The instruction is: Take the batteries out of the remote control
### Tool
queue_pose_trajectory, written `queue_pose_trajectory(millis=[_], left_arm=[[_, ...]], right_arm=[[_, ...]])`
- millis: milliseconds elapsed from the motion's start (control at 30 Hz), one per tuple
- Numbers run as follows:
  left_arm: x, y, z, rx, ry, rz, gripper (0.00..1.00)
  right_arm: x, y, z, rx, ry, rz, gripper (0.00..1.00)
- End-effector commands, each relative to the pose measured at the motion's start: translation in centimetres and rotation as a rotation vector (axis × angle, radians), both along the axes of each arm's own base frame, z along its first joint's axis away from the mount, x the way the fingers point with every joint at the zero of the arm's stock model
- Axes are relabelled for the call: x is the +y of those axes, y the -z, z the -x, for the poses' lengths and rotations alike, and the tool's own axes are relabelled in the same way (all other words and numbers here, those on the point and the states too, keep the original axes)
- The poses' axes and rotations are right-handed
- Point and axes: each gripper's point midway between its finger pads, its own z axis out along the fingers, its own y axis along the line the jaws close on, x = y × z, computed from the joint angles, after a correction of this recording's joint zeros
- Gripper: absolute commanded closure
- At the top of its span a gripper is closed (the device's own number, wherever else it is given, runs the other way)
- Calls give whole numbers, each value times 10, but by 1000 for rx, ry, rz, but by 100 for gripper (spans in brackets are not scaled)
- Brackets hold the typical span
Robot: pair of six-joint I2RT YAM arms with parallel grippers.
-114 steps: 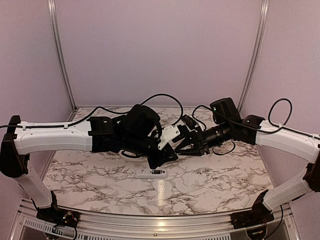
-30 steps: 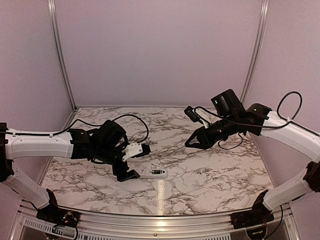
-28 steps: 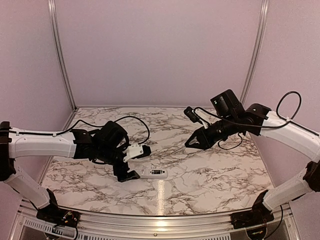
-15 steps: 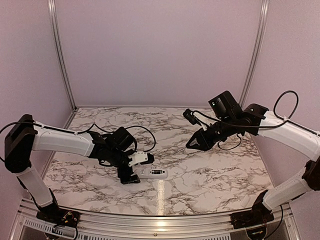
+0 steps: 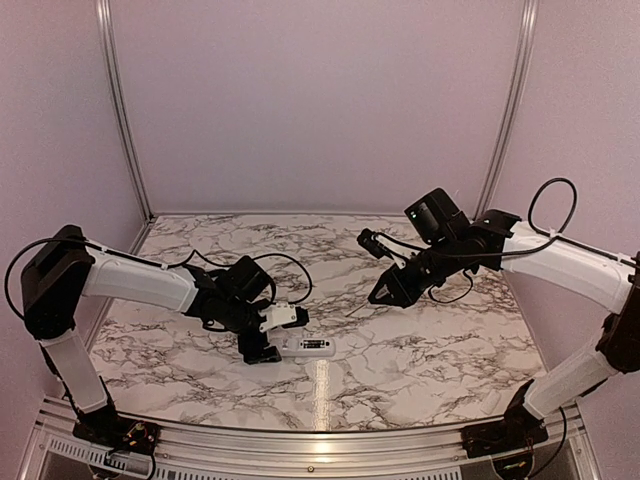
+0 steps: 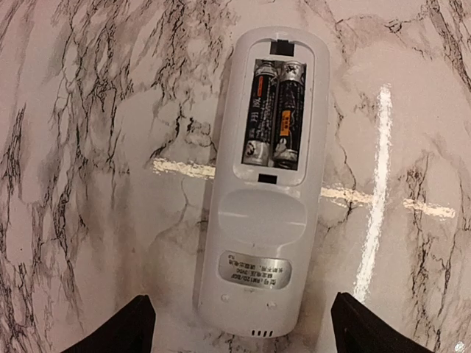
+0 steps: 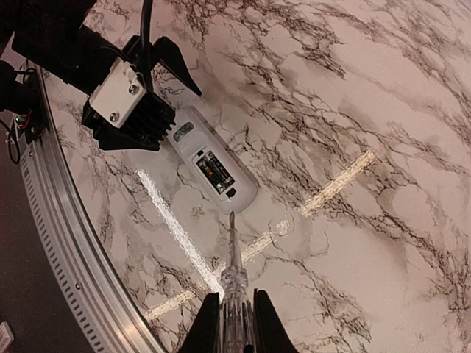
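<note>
The white remote control (image 6: 261, 220) lies back-up on the marble table, its battery bay uncovered. Two dark batteries (image 6: 272, 110) sit side by side in the bay. My left gripper (image 6: 246, 334) is open, one finger on each side of the remote's near end, neither touching it. In the top view the left gripper (image 5: 278, 337) sits at the left end of the remote control (image 5: 308, 347). My right gripper (image 7: 237, 327) is shut on a long thin grey stick (image 7: 234, 276) whose tip hovers just short of the remote control (image 7: 213, 170). From above, the right gripper (image 5: 385, 290) hangs to the remote's upper right.
The marble table (image 5: 440, 350) is bounded by an aluminium rail (image 7: 66, 243) along its near edge and by lilac walls behind and at the sides. Black cables (image 5: 285, 265) trail from both wrists over the table.
My left arm has swung down and left, bringing its open fingers around the remote's left end, and they have narrowed a little. The right arm has shifted slightly left with the stick.
</note>
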Motion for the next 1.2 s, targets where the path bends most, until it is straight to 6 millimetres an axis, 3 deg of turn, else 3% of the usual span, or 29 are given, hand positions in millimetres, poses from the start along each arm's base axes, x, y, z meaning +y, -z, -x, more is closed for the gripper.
queue_pose_trajectory(millis=[0, 300, 433, 733, 933, 1167], left_arm=[[-7, 6, -7, -16, 23, 12, 15], [-5, 13, -10, 28, 42, 13, 27], [-5, 18, -10, 62, 56, 0, 37], [-8, 20, -6, 90, 71, 7, 40], [-9, 21, -2, 114, 64, 10, 64], [-8, 11, 2, 130, 33, 32, 70]], right_arm=[[7, -11, -2, -49, -52, -5, 100], [14, -6, -7, -42, -78, 9, 100], [15, -6, -7, -38, -82, 5, 100], [14, -5, -6, -34, -76, 9, 100], [12, -6, -4, -33, -71, 2, 100], [7, -6, 1, -32, -59, -4, 100]])
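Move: The remote lies back side up, its long axis running left–right. From the open left hand its middle is about 7 cm to the right, 2 cm ahead and 2 cm below, with the label end reaching back nearly to the fingertips. The batteries in their open bay are some 10 cm right of that hand, 2 cm ahead and 2 cm below. From the right hand the batteries are roughly 13 cm left, 3 cm ahead and 18 cm below; its screwdriver tip is about 6 cm left, 2 cm ahead and 8 cm below. The remote's label end gets pinched between the left fingers: that hand sinks about 1.5 cm, then edges 1 cm right along the remote and slightly forward before easing back, closing to about half open and gripping both long sides. The right hand, keeping the screwdriver, creeps 1 cm left and forward towards the batteries, still well above them. ##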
